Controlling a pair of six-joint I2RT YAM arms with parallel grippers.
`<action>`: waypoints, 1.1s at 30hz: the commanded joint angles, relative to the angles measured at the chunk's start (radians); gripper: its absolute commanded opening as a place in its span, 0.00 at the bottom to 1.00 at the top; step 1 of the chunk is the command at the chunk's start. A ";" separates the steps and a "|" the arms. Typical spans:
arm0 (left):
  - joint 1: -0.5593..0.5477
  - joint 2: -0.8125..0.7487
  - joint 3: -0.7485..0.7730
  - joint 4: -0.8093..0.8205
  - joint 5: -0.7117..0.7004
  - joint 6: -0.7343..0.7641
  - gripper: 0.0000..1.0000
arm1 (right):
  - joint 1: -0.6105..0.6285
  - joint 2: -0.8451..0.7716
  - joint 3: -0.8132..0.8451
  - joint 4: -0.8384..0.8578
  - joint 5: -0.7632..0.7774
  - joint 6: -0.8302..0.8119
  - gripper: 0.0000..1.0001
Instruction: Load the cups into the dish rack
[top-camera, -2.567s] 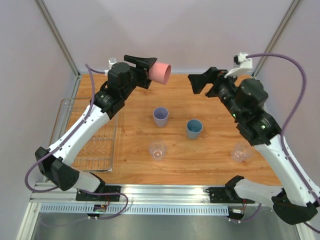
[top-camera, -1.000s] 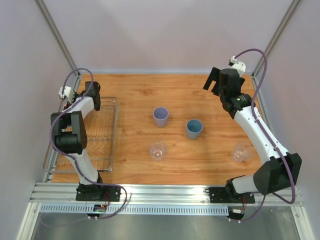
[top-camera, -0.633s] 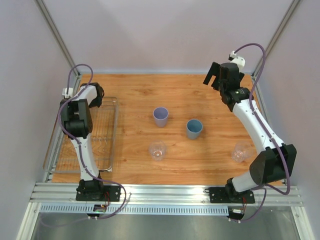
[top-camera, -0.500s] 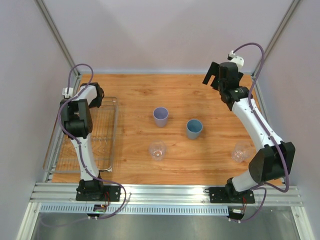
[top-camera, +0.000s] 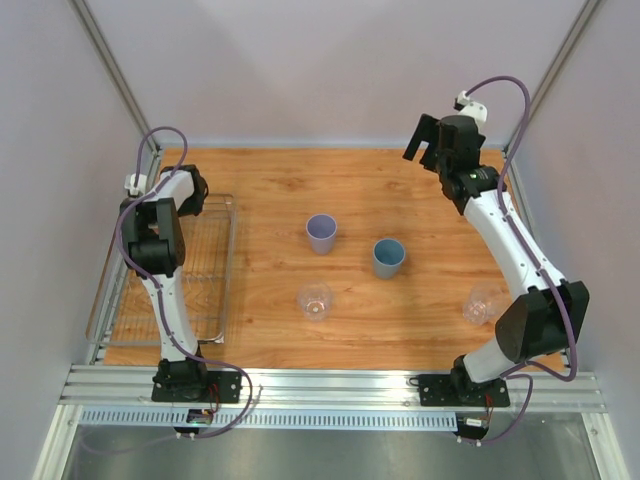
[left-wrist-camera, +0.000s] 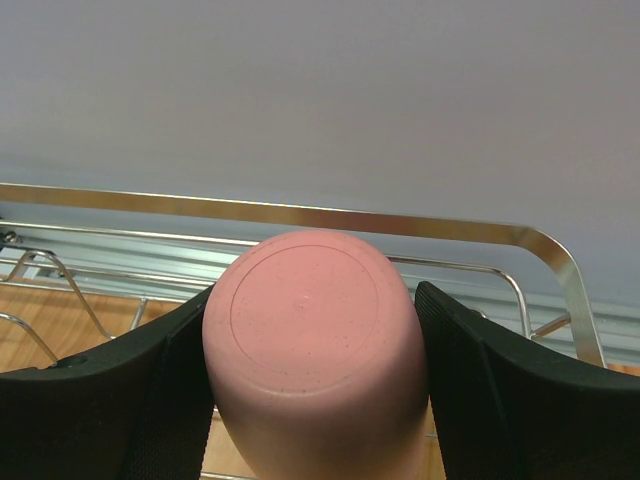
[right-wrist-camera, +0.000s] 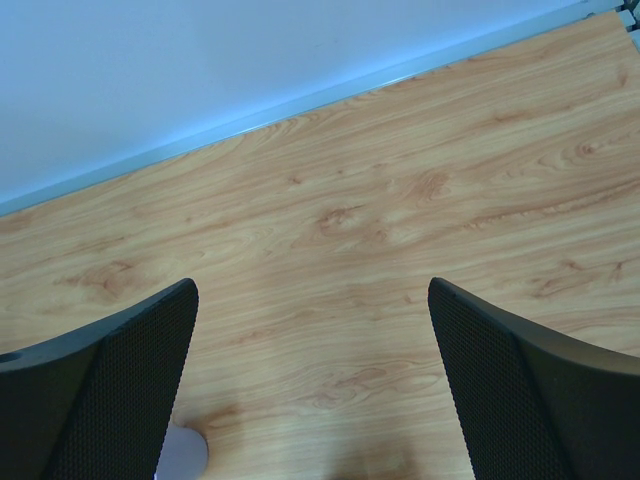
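A pink cup sits between the black fingers of my left gripper, its base toward the wrist camera. The gripper is shut on it, just above the far end of the silver wire dish rack. From above, the rack lies at the table's left, and the pink cup is hidden under the left wrist. A lavender cup, a blue cup and two clear cups stand upright on the wood. My right gripper hangs open and empty at the far right.
The back wall rises close behind the rack's far rim. Metal frame posts stand at the table's far corners. In the right wrist view, bare wood lies under the open right gripper, and the lavender cup's rim shows at the bottom left.
The left arm carried the pink cup from the far middle to the rack's far end and folded over it. The right arm drew back toward the far right corner.
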 joint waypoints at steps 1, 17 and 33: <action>0.006 0.001 0.041 -0.343 -0.058 -0.387 0.75 | -0.004 0.006 0.059 0.023 -0.004 -0.029 1.00; 0.006 0.015 0.084 -0.343 -0.044 -0.309 0.99 | -0.004 -0.006 0.073 0.017 -0.004 -0.060 1.00; -0.027 -0.200 0.191 -0.344 -0.053 -0.110 1.00 | -0.004 -0.043 0.067 0.014 -0.053 -0.052 1.00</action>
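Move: The upside-down pink cup is already between the left fingers, its middle about 2 cm below the hand point, in the far left part of the dish rack. The rack's left rim runs some 5 cm to the left of the hand, and its far end is about 8 cm ahead. The rack's middle lies roughly 12 cm back and 9 cm right. From the right hand the pink cup is about 8 cm back, 74 cm left and 18 cm lower. Opening from its grip on the pink cup, the left hand eases about 1.5 cm forward and 1 cm up, pauses with the fingers fully spread, then lifts off the cup to some 7 cm above its start. Still pointing left, it rolls about 10 degrees, forward side rising. The empty right hand rises about 2 cm, fingers staying open. ##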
